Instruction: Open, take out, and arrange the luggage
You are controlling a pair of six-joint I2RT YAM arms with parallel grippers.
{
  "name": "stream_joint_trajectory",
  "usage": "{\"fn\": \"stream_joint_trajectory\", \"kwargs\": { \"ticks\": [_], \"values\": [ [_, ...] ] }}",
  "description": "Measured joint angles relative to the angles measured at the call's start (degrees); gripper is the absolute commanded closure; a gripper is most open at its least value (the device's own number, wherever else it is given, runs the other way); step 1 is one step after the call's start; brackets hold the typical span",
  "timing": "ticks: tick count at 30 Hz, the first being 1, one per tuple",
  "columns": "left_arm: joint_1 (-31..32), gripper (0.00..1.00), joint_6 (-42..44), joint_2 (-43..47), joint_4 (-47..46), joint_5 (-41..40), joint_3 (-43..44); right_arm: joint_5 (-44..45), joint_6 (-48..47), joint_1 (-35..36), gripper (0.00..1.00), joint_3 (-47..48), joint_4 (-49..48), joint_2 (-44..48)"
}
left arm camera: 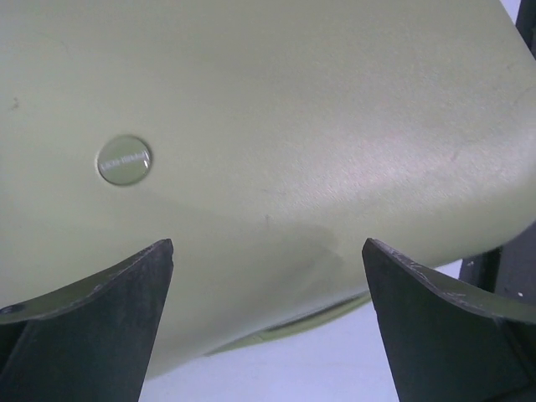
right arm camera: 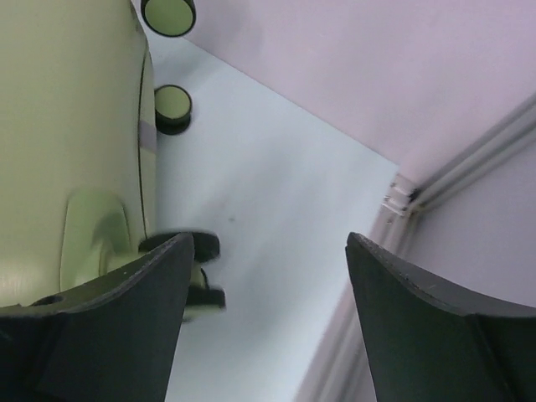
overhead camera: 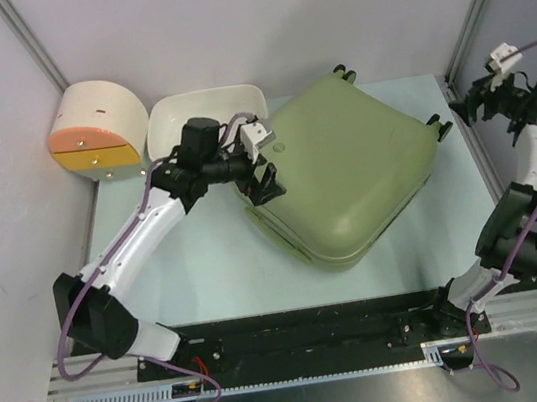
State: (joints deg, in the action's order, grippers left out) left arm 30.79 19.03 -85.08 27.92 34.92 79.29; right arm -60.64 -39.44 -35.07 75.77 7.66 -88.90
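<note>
The olive-green luggage point(overhead camera: 350, 169) lies flat and closed on the table, with its black wheels point(overhead camera: 436, 125) toward the right and back. My left gripper point(overhead camera: 266, 185) hovers at the luggage's left edge. In the left wrist view this gripper point(left arm camera: 268, 255) is open, its fingers point(left arm camera: 100, 327) apart over the smooth shell, near a round logo badge point(left arm camera: 124, 160). My right gripper point(overhead camera: 461, 111) hangs just right of the wheels. In the right wrist view it point(right arm camera: 268, 247) stands open and empty, with the luggage point(right arm camera: 75, 126) and one wheel point(right arm camera: 180, 244) beside its left finger.
A white rectangular tub point(overhead camera: 204, 120) stands behind the left arm, touching the luggage's back-left corner. Further left, by the wall, is a round cream drawer box point(overhead camera: 96, 131) with an orange front. A metal frame post point(right arm camera: 410, 197) lines the table's right edge.
</note>
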Motion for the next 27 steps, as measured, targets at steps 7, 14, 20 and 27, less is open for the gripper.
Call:
{"fn": "stream_joint_trajectory", "kwargs": {
  "ticks": [7,14,20,27],
  "values": [
    [-1.79,0.0,-4.74,7.34,0.61,1.77,-8.17,11.45,10.8,10.69,0.27,8.02,3.78,-9.27],
    [-12.61,0.0,-18.51,16.24,-1.92,4.24,-26.64,14.75,5.53,15.21,0.48,20.48,18.69,-21.44],
    [-17.68,0.06,-34.45,26.82,-10.23,4.5,-42.47,9.99,-11.63,15.65,0.53,28.15,42.32,-26.29],
    [-17.75,0.32,-53.68,24.68,-25.0,5.53,-57.35,8.35,-25.16,13.53,0.53,20.5,53.22,-20.61]
  ]
}}
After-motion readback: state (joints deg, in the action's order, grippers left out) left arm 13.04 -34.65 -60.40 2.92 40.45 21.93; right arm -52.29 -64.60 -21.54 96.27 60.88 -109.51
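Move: The green suitcase's near right wheels lie about 7 cm left of the right hand, 2 cm back and some 13 cm below; the far wheels stand roughly 28 cm left and 13 cm ahead of that hand. From the left hand, the handle on the suitcase's left side is about 11 cm back, 1 cm right and 17 cm down, with the white tray 14 cm left and 15 cm ahead. Right hand reaches forward-left, then hooks back down onto the wheel corner; left sinks 17 cm back-left, both narrowing. ##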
